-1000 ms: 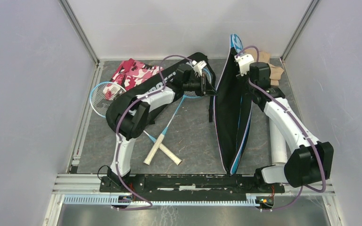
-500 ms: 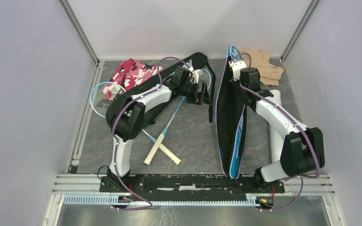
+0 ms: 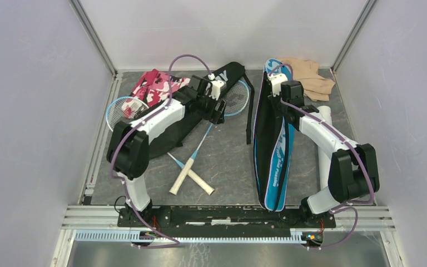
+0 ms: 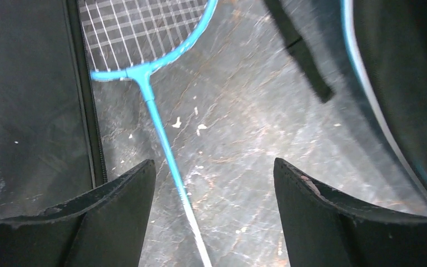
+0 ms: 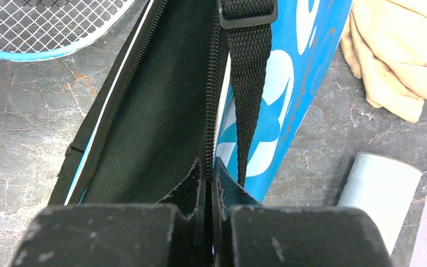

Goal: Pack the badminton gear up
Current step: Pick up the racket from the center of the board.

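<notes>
The blue racket cover lies along the table right of centre, its zip side open and black lining showing. My right gripper is shut on its zip edge near the top end. My left gripper hangs open over the bare table, the blue racket shaft running between its fingers without touching them. That racket's head lies partly under the black cover. A second racket head lies at the left. Both handles cross near the front. The white tube lies under my right arm.
A pink-and-white camouflage cloth lies at the back left and a beige cloth at the back right beside the blue cover's top. The black cover's strap trails on the table. Walls close in on three sides.
My left gripper has opened and drawn back left from the blue cover's edge to above the racket shaft. The right gripper has come down and the cover has sunk lower and narrower.
</notes>
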You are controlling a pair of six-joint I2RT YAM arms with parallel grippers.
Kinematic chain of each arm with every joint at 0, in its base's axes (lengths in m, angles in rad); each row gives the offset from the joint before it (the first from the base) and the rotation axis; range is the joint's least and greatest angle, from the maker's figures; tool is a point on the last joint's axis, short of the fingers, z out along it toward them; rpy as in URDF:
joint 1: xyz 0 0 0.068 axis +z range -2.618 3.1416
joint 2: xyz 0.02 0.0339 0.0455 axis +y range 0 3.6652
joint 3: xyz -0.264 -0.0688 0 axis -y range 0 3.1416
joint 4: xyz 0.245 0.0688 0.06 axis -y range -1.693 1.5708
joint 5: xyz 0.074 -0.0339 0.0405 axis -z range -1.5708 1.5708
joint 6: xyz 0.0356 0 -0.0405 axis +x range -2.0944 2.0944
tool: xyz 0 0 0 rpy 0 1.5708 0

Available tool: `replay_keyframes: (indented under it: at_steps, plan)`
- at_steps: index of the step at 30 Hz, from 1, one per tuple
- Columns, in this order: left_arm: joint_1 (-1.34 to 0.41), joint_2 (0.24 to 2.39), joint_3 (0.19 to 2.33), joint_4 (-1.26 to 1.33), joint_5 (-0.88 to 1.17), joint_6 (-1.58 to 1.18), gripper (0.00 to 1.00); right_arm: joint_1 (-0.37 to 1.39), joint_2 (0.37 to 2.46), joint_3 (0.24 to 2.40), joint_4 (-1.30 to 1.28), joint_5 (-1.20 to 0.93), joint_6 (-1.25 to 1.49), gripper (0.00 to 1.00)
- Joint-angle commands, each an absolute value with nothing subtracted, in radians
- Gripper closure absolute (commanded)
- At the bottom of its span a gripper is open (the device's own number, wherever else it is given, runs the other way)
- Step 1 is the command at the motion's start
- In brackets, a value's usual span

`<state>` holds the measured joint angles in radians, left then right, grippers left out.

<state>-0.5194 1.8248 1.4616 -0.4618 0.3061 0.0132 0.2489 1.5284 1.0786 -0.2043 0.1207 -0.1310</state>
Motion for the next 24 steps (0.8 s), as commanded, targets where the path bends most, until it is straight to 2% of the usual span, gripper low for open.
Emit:
replay_keyframes:
  at_steps: [1,10,24]
  plan:
    - [-0.525,1.926,1.48,-0.51,0.188,0.128,0.2,0.248,1.527,1.128,-0.192,0.096,-0.123,1.0]
    - [-0.525,2.015,1.477,-0.436,0.099,0.129,0.32,0.248,1.525,1.116,-0.196,0.058,-0.13,1.0]
    - [-0.526,1.99,1.365,-0.337,0.197,0.012,0.7,0.235,1.53,1.157,-0.233,0.094,-0.162,1.0]
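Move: About 12 cm below the left hand and 3 cm to its left runs the blue racket's shaft, just short of the head. The head's middle is some 18 cm ahead and 11 cm right of the hand; the white grip lies 20 cm back and 15 cm left. The black racket bag's middle is roughly 12 cm ahead and 9 cm left. From the right hand, the shaft lies about 29 cm left, 4 cm back and 13 cm lower. Dropping the left hand about 11 cm, with some 3 cm to the left, onto the blue racket's shaft: fast for the first 9 cm, then slow. Its left side rolls up about 15 degrees and the wide-open fingers narrow to a third around the shaft, not yet shut on it. The right hand stays nearly still, keeping its pinch on the open blue bag's edge. ##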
